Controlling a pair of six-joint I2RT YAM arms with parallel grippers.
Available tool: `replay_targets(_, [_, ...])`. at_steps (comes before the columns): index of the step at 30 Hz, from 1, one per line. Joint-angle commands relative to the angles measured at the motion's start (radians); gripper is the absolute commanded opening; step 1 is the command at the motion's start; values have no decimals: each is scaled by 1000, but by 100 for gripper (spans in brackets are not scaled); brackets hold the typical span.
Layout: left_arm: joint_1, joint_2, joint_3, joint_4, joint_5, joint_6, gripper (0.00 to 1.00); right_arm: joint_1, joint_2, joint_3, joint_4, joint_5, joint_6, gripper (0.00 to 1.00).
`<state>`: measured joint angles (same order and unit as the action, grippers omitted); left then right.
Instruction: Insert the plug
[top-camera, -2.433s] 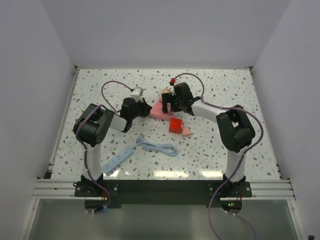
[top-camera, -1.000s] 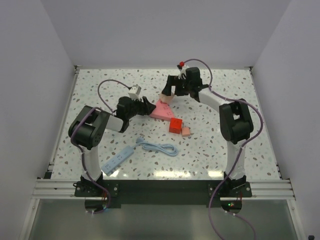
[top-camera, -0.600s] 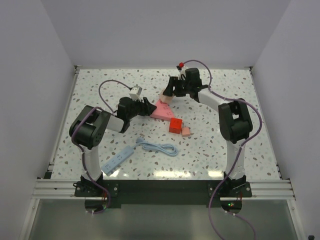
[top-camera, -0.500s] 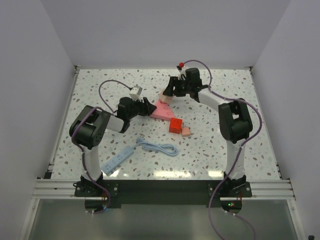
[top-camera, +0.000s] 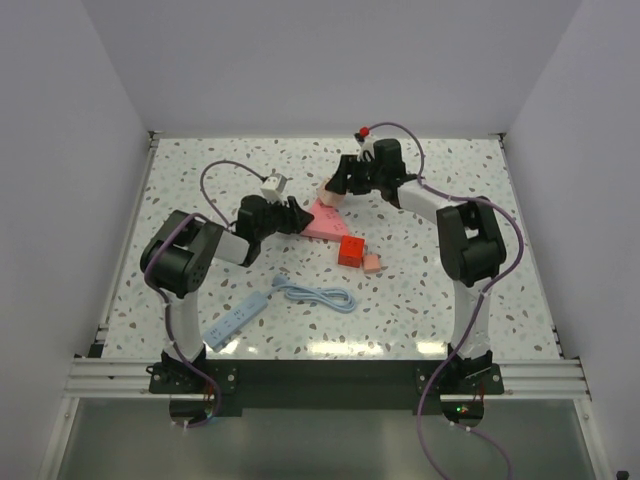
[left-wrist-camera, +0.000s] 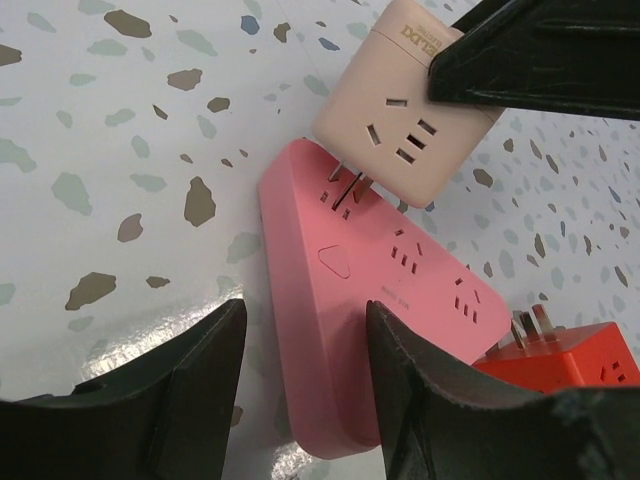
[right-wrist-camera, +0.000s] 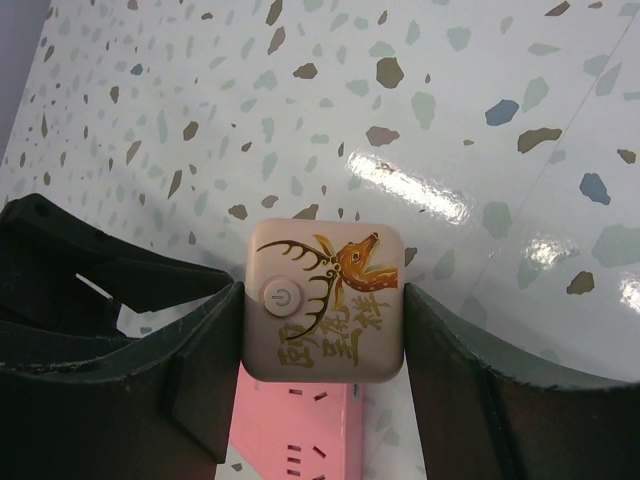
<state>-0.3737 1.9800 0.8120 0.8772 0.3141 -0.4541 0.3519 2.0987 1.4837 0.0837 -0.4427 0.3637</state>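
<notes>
The plug (top-camera: 371, 263), a small salmon-orange cube, lies on the table beside a red cube (top-camera: 350, 250); no gripper touches it. My right gripper (top-camera: 336, 188) (right-wrist-camera: 325, 312) is shut on a larger peach cube adapter (right-wrist-camera: 325, 300) (left-wrist-camera: 405, 105) with a deer print. That adapter is tilted, and its prongs (left-wrist-camera: 350, 187) sit in the slots at the far corner of the flat pink triangle socket (top-camera: 322, 222) (left-wrist-camera: 400, 280). My left gripper (top-camera: 293, 215) (left-wrist-camera: 305, 320) is open and straddles the triangle's near corner, with a gap at its left finger (left-wrist-camera: 190, 380).
A pale blue power strip (top-camera: 238, 320) with its coiled cable (top-camera: 320, 296) lies at the front left. The red cube (left-wrist-camera: 570, 360) sits prongs-up just right of the triangle. White walls close the table at the back and both sides.
The right gripper, wide open a second ago, has closed on the peach adapter. The left jaws have opened around the triangle. Only the left arm has stayed nearly in place.
</notes>
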Motion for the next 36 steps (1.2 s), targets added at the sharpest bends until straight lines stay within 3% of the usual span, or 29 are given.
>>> replay_targets(1, [-4, 16, 36, -3, 2, 26, 54, 12, -34, -42, 5, -33, -49, 42])
replay_targets(22, [-5, 40, 56, -24, 5, 40, 45, 79, -92, -77, -30, 2, -195, 38])
replay_targets(36, [-7, 56, 64, -23, 46, 78, 23, 130, -86, -53, -81, 19, -267, 36])
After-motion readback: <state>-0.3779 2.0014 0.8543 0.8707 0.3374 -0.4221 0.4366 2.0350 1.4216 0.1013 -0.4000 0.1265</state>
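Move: The socket at the pink power strip's far end lies about 2 cm left, 1 cm back and 4 cm below the right hand, which holds the beige plug tilted over it. The strip's middle is some 6 cm back and 1 cm left; the red block lies about 12 cm back and 5 cm right. From the left hand, whose open fingers straddle the strip's left edge, the strip's middle is about 4 cm right and 1 cm ahead, the red block 10 cm right and 7 cm back. The beige plug, still gripped in the right hand, is carried about 3.5 cm back and left in roughly equal parts, prongs at the strip's far socket, while the wrist rolls its left side down, tips up and turns counter-clockwise, some 15 degrees in all. The left hand hardly shifts; its fingers close about halfway and pinch the strip's left edge. ##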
